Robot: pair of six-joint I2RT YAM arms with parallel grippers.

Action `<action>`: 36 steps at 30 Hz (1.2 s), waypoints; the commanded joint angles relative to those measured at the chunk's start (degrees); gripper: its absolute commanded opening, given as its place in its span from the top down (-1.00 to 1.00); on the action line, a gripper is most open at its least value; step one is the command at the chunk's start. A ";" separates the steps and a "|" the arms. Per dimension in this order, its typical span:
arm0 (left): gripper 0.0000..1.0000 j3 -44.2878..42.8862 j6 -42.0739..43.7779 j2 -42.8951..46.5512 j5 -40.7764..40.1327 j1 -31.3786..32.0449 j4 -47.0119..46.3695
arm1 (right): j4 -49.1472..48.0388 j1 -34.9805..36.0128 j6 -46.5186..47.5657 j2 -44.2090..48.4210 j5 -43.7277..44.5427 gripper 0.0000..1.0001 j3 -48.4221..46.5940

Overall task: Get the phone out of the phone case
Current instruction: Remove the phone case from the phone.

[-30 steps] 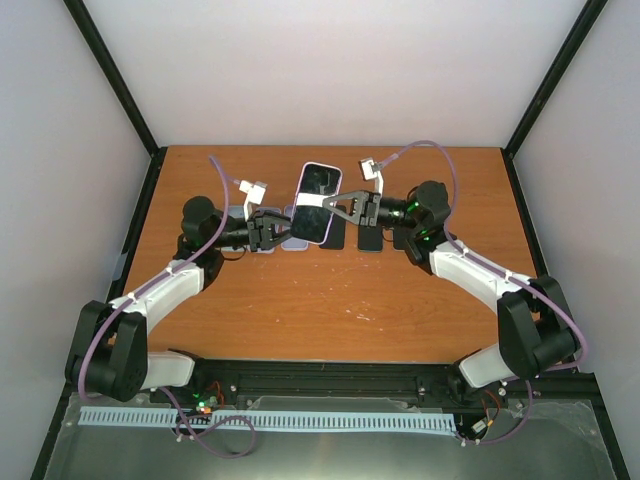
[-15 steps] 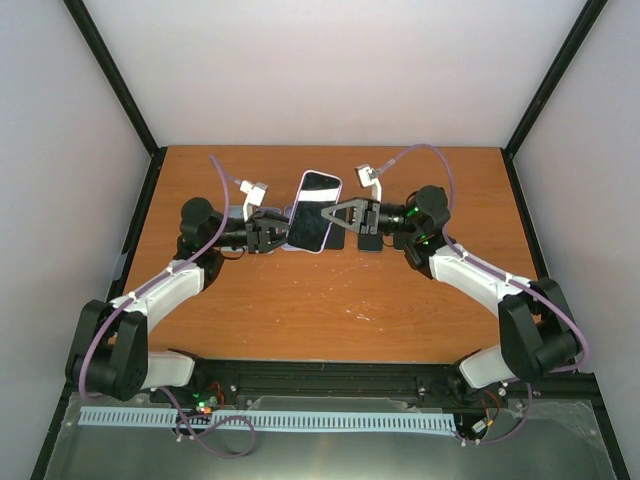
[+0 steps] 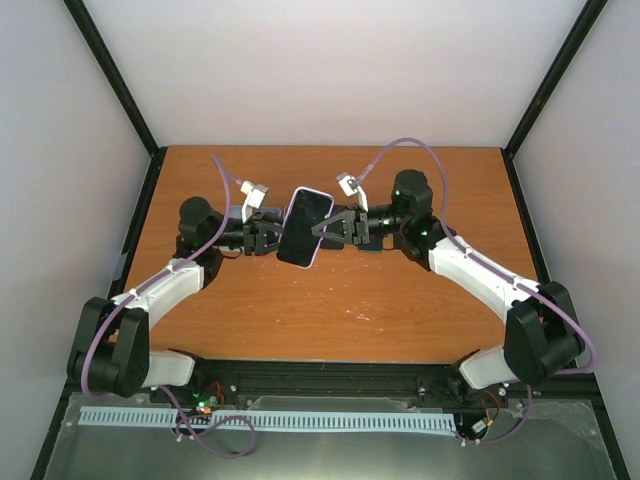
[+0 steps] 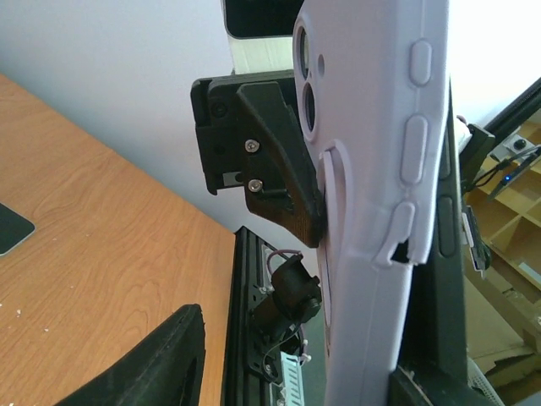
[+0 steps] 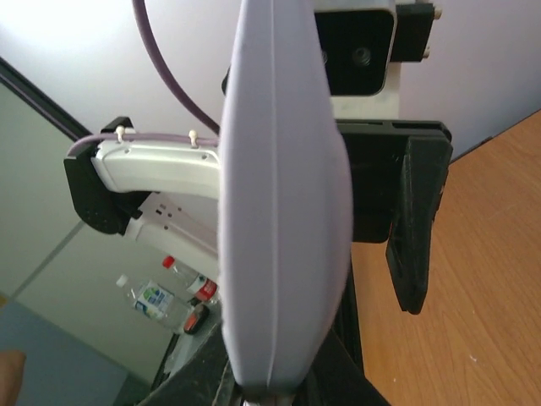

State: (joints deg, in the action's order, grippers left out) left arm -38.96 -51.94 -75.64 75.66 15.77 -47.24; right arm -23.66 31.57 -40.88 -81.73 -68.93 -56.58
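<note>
A phone (image 3: pixel 306 226) with a dark screen sits in a lavender phone case (image 4: pixel 372 211), held tilted above the middle of the table. My right gripper (image 3: pixel 322 228) is shut on the case from the right. In the right wrist view the case's rounded edge (image 5: pixel 283 211) fills the middle, with my right gripper (image 5: pixel 270 393) closed around its lower end. My left gripper (image 3: pixel 275 238) is at the case's left side with its jaws open. In the left wrist view one finger (image 4: pixel 182 359) stands well off the case and the other (image 4: pixel 423 391) lies close beside it.
On the orange-brown table (image 3: pixel 330 300), a dark flat object (image 3: pixel 373 246) lies partly hidden under the right arm, and another (image 4: pixel 8 228) shows at the left wrist view's edge. Purple cables (image 3: pixel 400 145) loop above both wrists. Black frame posts (image 3: pixel 110 75) stand at the back corners.
The phone in its case has come down toward the near side and tilted, carried by the right gripper. The left gripper's jaws have widened and no longer pinch the case.
</note>
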 commanded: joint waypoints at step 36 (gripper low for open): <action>0.99 -9.56 -3.71 -1.05 -22.00 -0.92 20.24 | 51.46 -5.40 32.74 -9.75 0.54 -0.50 -27.78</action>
State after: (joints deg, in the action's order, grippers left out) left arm -43.59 -57.04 -76.88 61.49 15.59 -35.29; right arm 27.07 28.08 -10.94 -95.24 -72.36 -83.57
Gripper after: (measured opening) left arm 0.099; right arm 0.700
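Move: The phone in its purple case hangs between the hands, its right edge already pinched by the right fingers. Its middle lies about 5 cm right and 1 cm ahead of the left hand, level with it, and about 3 cm left of the right hand. On the table, some 30 cm lower and 20 cm ahead of the left hand, lie an empty purple case straight out and a black phone roughly 10 cm to the right. Left fingers pinch the cased phone's left edge, then carry it about 5 cm forward while the right hand lets go. ##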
